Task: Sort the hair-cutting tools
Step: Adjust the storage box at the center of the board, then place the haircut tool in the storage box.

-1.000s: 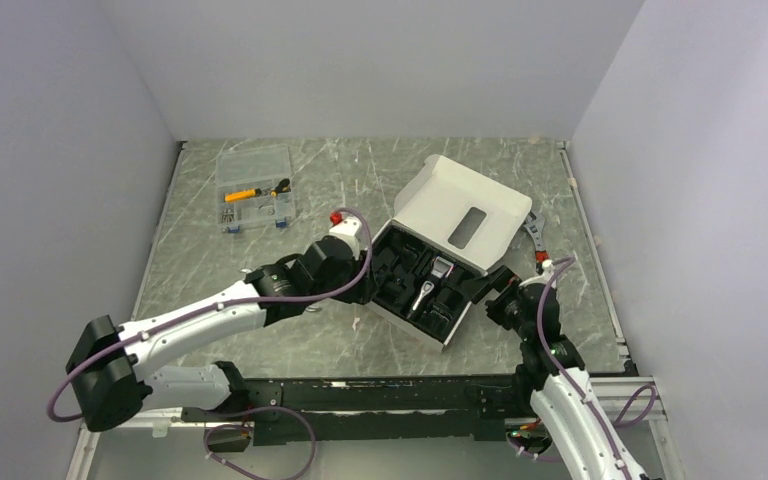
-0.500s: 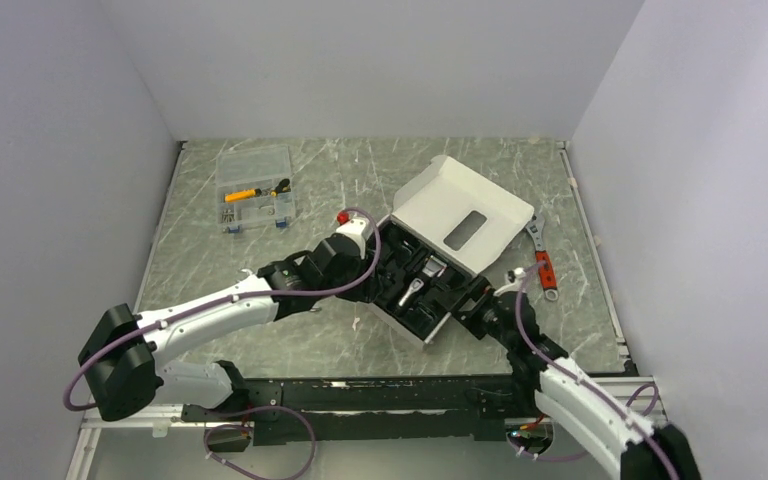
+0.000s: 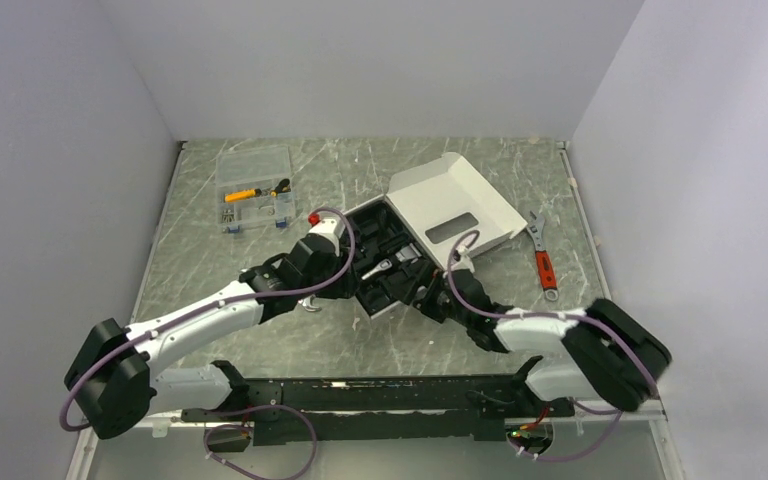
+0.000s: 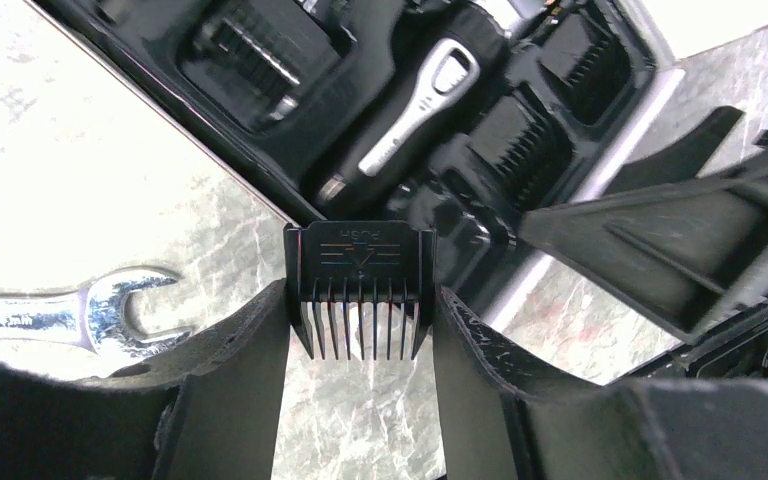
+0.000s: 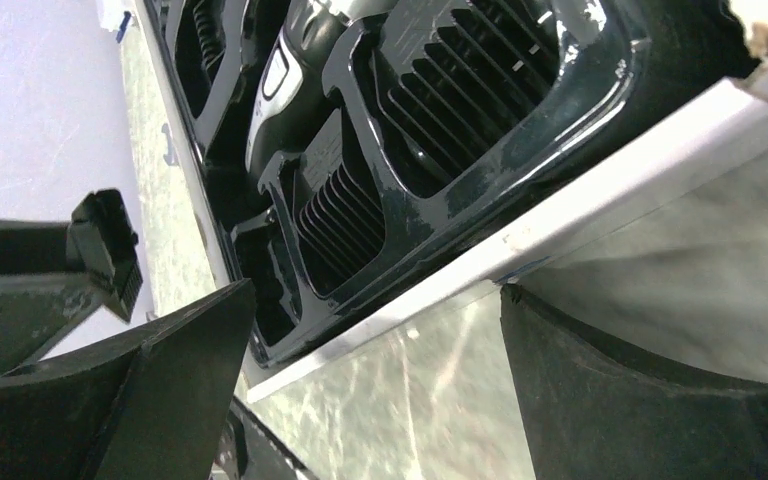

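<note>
My left gripper (image 4: 360, 302) is shut on a small black comb attachment (image 4: 360, 258), teeth pointing back at the camera, held just off the left rim of the open box (image 3: 368, 311). In the box's black tray lie the black-and-silver clipper (image 4: 415, 112) and several more combs (image 5: 335, 215) in their slots. My right gripper (image 5: 375, 310) stands open at the box's near white rim (image 5: 560, 225), nothing between its fingers. From above, the left gripper (image 3: 345, 274) and right gripper (image 3: 428, 296) flank the tray's near corner.
A silver open-end wrench (image 4: 70, 315) lies on the marble under the left gripper. A red-handled adjustable wrench (image 3: 542, 264) lies right of the box's raised white lid (image 3: 455, 205). A clear organiser case (image 3: 253, 198) sits at the back left.
The box has slid and turned to the left. My right arm has swung left along the table to the box's near rim. The left gripper drifted left, still holding the comb.
</note>
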`<state>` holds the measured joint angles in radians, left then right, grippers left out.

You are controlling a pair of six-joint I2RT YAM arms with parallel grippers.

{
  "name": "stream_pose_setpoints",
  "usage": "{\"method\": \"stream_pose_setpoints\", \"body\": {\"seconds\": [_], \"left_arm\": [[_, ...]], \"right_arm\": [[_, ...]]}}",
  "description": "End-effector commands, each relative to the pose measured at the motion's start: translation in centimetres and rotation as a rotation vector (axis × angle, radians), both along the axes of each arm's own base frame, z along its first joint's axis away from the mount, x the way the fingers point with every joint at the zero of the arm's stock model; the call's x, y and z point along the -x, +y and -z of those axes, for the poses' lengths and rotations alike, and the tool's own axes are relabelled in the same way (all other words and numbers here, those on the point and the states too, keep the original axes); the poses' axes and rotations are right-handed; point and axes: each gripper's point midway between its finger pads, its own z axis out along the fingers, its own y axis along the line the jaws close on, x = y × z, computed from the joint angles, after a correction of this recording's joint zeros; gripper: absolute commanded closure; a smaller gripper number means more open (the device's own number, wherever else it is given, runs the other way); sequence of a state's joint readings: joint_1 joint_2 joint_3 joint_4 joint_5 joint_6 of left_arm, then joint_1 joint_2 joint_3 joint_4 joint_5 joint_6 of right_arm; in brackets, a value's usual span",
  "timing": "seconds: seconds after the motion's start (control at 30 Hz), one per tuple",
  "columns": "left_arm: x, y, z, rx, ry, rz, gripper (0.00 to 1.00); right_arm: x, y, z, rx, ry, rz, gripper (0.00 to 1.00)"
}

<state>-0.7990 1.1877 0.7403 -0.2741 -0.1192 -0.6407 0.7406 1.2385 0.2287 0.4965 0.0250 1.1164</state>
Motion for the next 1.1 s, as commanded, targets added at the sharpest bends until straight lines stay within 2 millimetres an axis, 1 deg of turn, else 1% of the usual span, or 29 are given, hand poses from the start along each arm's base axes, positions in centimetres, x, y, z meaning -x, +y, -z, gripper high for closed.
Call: {"method": "stream_pose_setpoints", "body": {"seconds": [0.0,0.03,0.07,0.13,0.3,0.37,0.43,0.47,0.5,0.57,0.67,0.7,0.77,0.87,1.07], "left_arm": [[-0.7,0.0,-1.6,0.056,-0.032,-0.028,0.67],[-0.7,0.0,-1.6,0.057,-0.025,-0.036,0.67],[-0.8,-0.1,-1.8,0.063,-0.018,-0.042,0.67],[-1.1,-0.2,-2.1,0.063,-0.012,-0.054,0.68],[-2.5,-0.9,-2.5,0.038,0.021,-0.107,0.69],[-3.1,-1.5,-2.4,0.034,0.054,-0.147,0.77],[-3.7,-2.2,-1.9,0.03,0.102,-0.197,0.82],[-3.9,-2.5,-1.6,0.031,0.122,-0.226,0.82],[-4.1,-2.8,-1.1,0.032,0.147,-0.259,0.82],[-4.2,-3.5,-0.3,0.047,0.189,-0.302,0.81],[-4.1,-4.2,0.5,0.034,0.22,-0.383,0.78],[-4.1,-4.5,0.5,0.028,0.223,-0.407,0.76],[-3.7,-4.1,1.0,-0.009,0.247,-0.494,0.75],[-3.5,-3.2,1.8,-0.048,0.277,-0.592,0.76],[-3.7,-3.2,2.7,-0.05,0.298,-0.653,0.76]], "right_arm": [[-2.6,3.2,-1.3,-0.007,-0.088,-0.061,0.04],[-2.4,4.0,-1.2,-0.013,-0.084,-0.095,0.04],[-2.4,4.2,-1.2,-0.007,-0.083,-0.113,0.04],[-2.1,4.1,-1.5,0.01,-0.093,-0.129,0.04],[-1.5,1.0,-3.5,0.14,-0.171,-0.115,0.0],[-0.9,-0.2,-4.0,0.178,-0.193,-0.114,0.0],[-0.4,-1.4,-4.7,0.206,-0.215,-0.107,0.0],[-0.1,-1.9,-5.1,0.213,-0.225,-0.101,0.0],[0.1,-2.5,-6.0,0.207,-0.251,-0.088,0.0],[0.3,-3.6,-6.9,0.215,-0.279,-0.061,0.0],[0.7,-5.0,-8.0,0.22,-0.31,-0.024,0.0],[0.8,-5.3,-8.3,0.218,-0.32,-0.015,0.0],[0.9,-5.7,-8.9,0.212,-0.336,-0.002,0.0],[1.1,-5.9,-9.1,0.208,-0.344,-0.003,0.0],[1.5,-6.3,-8.9,0.207,-0.344,-0.001,0.0]]}}
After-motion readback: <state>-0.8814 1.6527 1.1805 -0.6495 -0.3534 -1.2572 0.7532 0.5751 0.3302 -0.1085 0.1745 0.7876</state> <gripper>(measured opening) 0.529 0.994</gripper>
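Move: Just right of the left hand, which already holds a black guide comb, the empty slot in the box's near corner lies about 5 cm to its right, 1 cm ahead and 5 cm below. The box's middle is some 7 cm right and 8 cm ahead; the wrench's middle is about 15 cm left, level with the hand. The box's near-right wall has its middle roughly 2 cm ahead and 2 cm left of the open right hand, with the lid some 18 cm ahead and 8 cm right. Pushing the near-right wall forward and left, the wide-open right hand travels about 4 cm, then comes free, rising some 10 cm while drawing back and right. The left hand keeps its pinch on the comb, goes right and forward about 5 cm, then sinks, turning some 30 degrees counter-clockwise and tipping down to bring the comb to the empty corner slot. ##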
